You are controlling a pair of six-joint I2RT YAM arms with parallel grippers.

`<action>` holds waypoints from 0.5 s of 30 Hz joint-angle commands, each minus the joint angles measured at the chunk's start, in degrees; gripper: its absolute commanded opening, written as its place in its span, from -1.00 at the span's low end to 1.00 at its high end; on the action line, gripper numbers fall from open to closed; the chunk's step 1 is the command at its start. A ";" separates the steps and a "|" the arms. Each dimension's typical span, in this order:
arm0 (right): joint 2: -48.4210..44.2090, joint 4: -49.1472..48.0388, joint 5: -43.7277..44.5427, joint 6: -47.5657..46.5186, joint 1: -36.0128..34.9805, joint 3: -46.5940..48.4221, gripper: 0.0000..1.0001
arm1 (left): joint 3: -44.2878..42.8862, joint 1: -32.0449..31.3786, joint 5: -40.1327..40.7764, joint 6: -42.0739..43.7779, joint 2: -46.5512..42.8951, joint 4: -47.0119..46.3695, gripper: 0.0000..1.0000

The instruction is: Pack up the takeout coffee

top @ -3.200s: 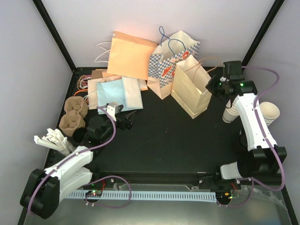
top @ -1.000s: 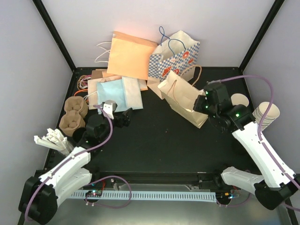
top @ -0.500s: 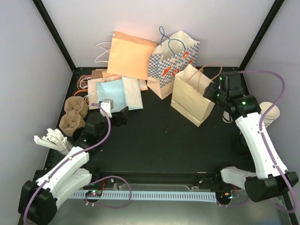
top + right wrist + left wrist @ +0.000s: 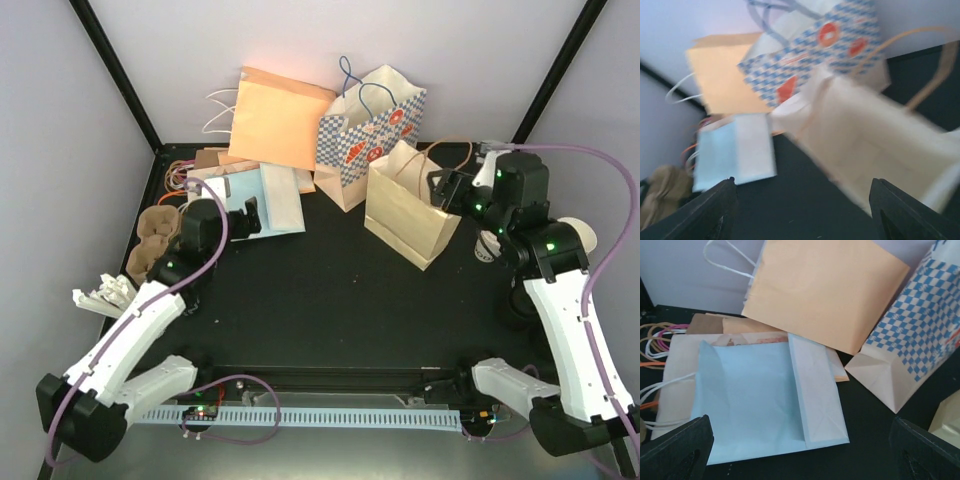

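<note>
The takeout coffee does not show in any view. A tan paper bag (image 4: pixel 405 208) stands upright with its mouth open at the back right, and its inside (image 4: pixel 875 145) fills the blurred right wrist view. My right gripper (image 4: pixel 446 187) hovers at the bag's right rim, open, with nothing between its fingers (image 4: pixel 715 212). My left gripper (image 4: pixel 246 214) is open over the flat light-blue bag (image 4: pixel 262 198), which lies just ahead of it (image 4: pixel 765 395). Both left fingertips (image 4: pixel 677 450) stand wide apart at the bottom corners of the left wrist view.
A blue-checked bag (image 4: pixel 368 128) and an orange bag (image 4: pixel 282 115) lean at the back wall. Flat bags with handles (image 4: pixel 185 172) lie at the back left. Brown pulp cup trays (image 4: pixel 152 238) and white sticks (image 4: pixel 103 293) sit on the left. Stacked paper cups (image 4: pixel 578 238) stand on the right.
The right gripper opened and let go of the tan bag, which went from tilted to upright. The right arm rose. The left arm rose and swung back-left over the blue bag.
</note>
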State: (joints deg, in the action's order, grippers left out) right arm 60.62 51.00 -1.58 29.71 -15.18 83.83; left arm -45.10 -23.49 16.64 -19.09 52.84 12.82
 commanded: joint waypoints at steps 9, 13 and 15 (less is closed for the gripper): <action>5.43 -13.39 -17.41 -4.80 -16.69 -6.62 0.55 | -34.94 2.16 14.89 4.71 22.82 42.99 0.98; 4.54 -18.34 -20.25 -3.88 -17.71 -9.62 0.55 | -43.40 6.04 23.61 4.10 33.42 56.01 0.97; 4.25 -18.75 -20.66 -4.43 -17.90 -10.06 0.55 | -45.26 8.63 24.27 3.81 37.73 57.81 0.98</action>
State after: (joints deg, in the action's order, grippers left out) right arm 66.52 37.65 -18.87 25.80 -32.45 74.37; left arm -86.43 -18.96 32.25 -16.01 82.98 53.74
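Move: The cardboard cup carriers stand about 26 cm to the left of the left gripper, some 3 cm ahead and 22 cm below it. The flat blue bag lies about 18 cm ahead of that gripper and 3 cm to its left; the straws stand 10 cm back and 35 cm left. From the right gripper the carriers are about 72 cm left and 6 cm ahead; the open kraft bag is about 9 cm ahead, 3 cm left and below. Swing the open left gripper forward and left, about 5 cm each way, towards the cup carriers, pitching its fingers some 25 degrees further down, rolling its left side up and turning it counter-clockwise. Meanwhile sweep the open, empty right gripper about 15 cm left, sinking 5 cm and easing back a little, and turn it some 35 degrees counter-clockwise, leaving the kraft bag behind. ##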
